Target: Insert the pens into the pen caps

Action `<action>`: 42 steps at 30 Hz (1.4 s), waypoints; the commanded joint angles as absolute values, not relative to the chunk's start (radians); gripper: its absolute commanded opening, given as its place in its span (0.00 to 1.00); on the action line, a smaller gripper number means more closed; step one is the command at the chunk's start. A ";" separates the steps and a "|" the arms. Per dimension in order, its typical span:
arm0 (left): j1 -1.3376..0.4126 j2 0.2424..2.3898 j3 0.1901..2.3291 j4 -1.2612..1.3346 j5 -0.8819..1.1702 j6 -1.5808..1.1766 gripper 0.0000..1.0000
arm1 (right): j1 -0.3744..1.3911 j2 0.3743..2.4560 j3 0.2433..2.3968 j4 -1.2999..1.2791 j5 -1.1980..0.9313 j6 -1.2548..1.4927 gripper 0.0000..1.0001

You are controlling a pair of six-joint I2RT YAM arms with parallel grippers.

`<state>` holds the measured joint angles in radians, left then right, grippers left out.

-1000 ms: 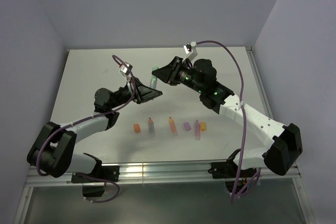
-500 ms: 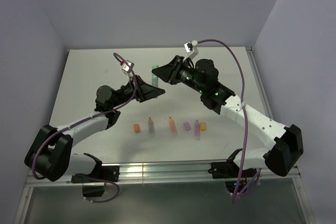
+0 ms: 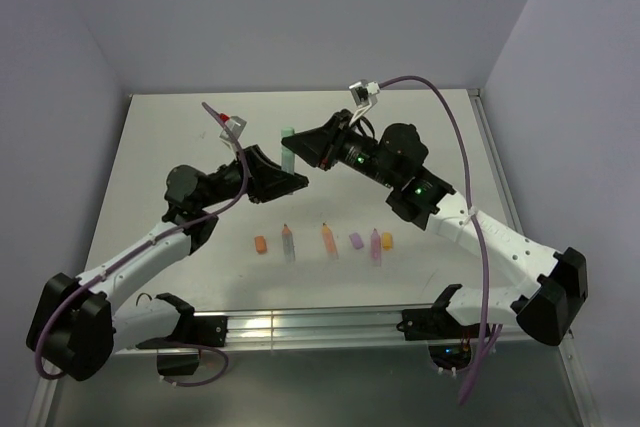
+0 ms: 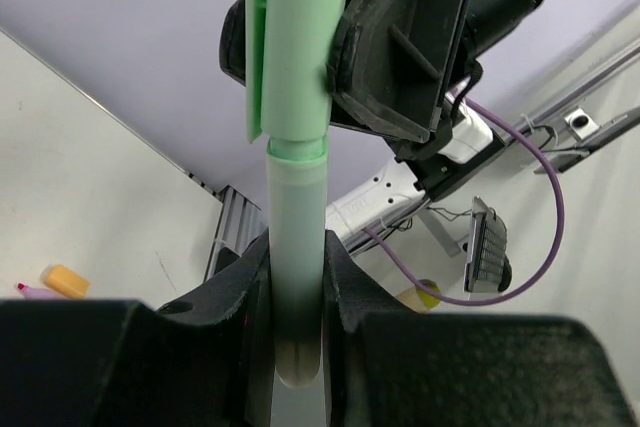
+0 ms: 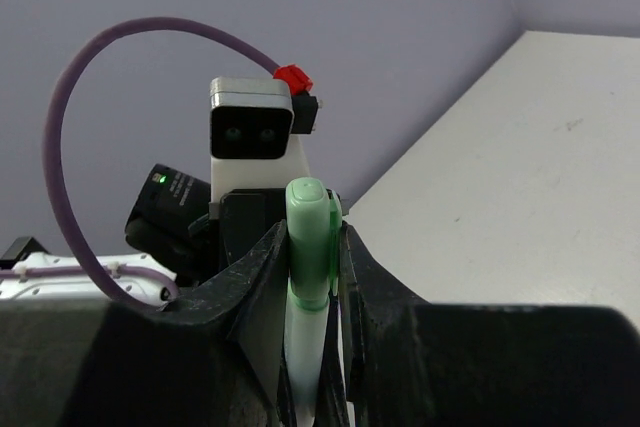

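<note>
Above the table, a green pen (image 3: 288, 157) is held between both grippers, upright in the wrist views. My left gripper (image 4: 296, 347) (image 3: 298, 181) is shut on its pale barrel (image 4: 296, 267). My right gripper (image 5: 313, 247) (image 3: 300, 149) is shut on the green pen cap (image 4: 298, 37) (image 5: 311, 232), which sits over the pen's end down to a green collar. On the table lie an orange cap (image 3: 260, 244), a pale pen with an orange tip, an orange pen, a purple cap (image 3: 356, 241), a pink pen (image 3: 376, 245) and another orange cap (image 3: 387, 241).
The loose pens and caps lie in a row across the table's (image 3: 180, 137) near middle, below both arms. Walls close the table in at the left, back and right. A metal rail (image 3: 300, 327) runs along the near edge.
Both grippers have shifted slightly left with the green pen still between them. The left arm has stretched out and its elbow has dropped lower left.
</note>
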<state>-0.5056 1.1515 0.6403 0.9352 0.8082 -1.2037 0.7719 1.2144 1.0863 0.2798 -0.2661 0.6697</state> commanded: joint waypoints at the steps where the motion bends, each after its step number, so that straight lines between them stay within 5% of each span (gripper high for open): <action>1: -0.482 1.097 0.706 0.933 0.698 -1.145 0.00 | 0.834 1.189 1.045 0.265 -0.512 0.646 0.00; 22: -0.495 0.965 0.712 0.804 0.588 -0.956 0.00 | 0.942 1.177 1.045 0.313 -0.571 0.545 0.00; 42: -0.495 0.920 0.775 0.888 0.693 -0.920 0.00 | 1.020 1.210 1.040 0.330 -0.732 0.448 0.00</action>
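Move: The green cap, already on the pen and held by the right fingers, stands about 5 cm ahead of the left hand and 5 cm above it. The pen body, pinched in the left fingers, lies some 4 cm back and 4 cm below the right hand. Roughly 33 cm below the left hand, about level with it, lie the grey pen 1 cm left, the orange pen 8 cm right and the orange cap 8 cm left. The capped green pen is carried between both hands back towards the bases and up, drifting a little left: about 7 cm back and 6 cm up at the cap end in the right hand, some 5 cm each way at the left. Both wrists tilt together by about 25 degrees, swinging the pen's cap end back, while the fingers keep their hold on cap and body; the right also turns slightly counter-clockwise. ##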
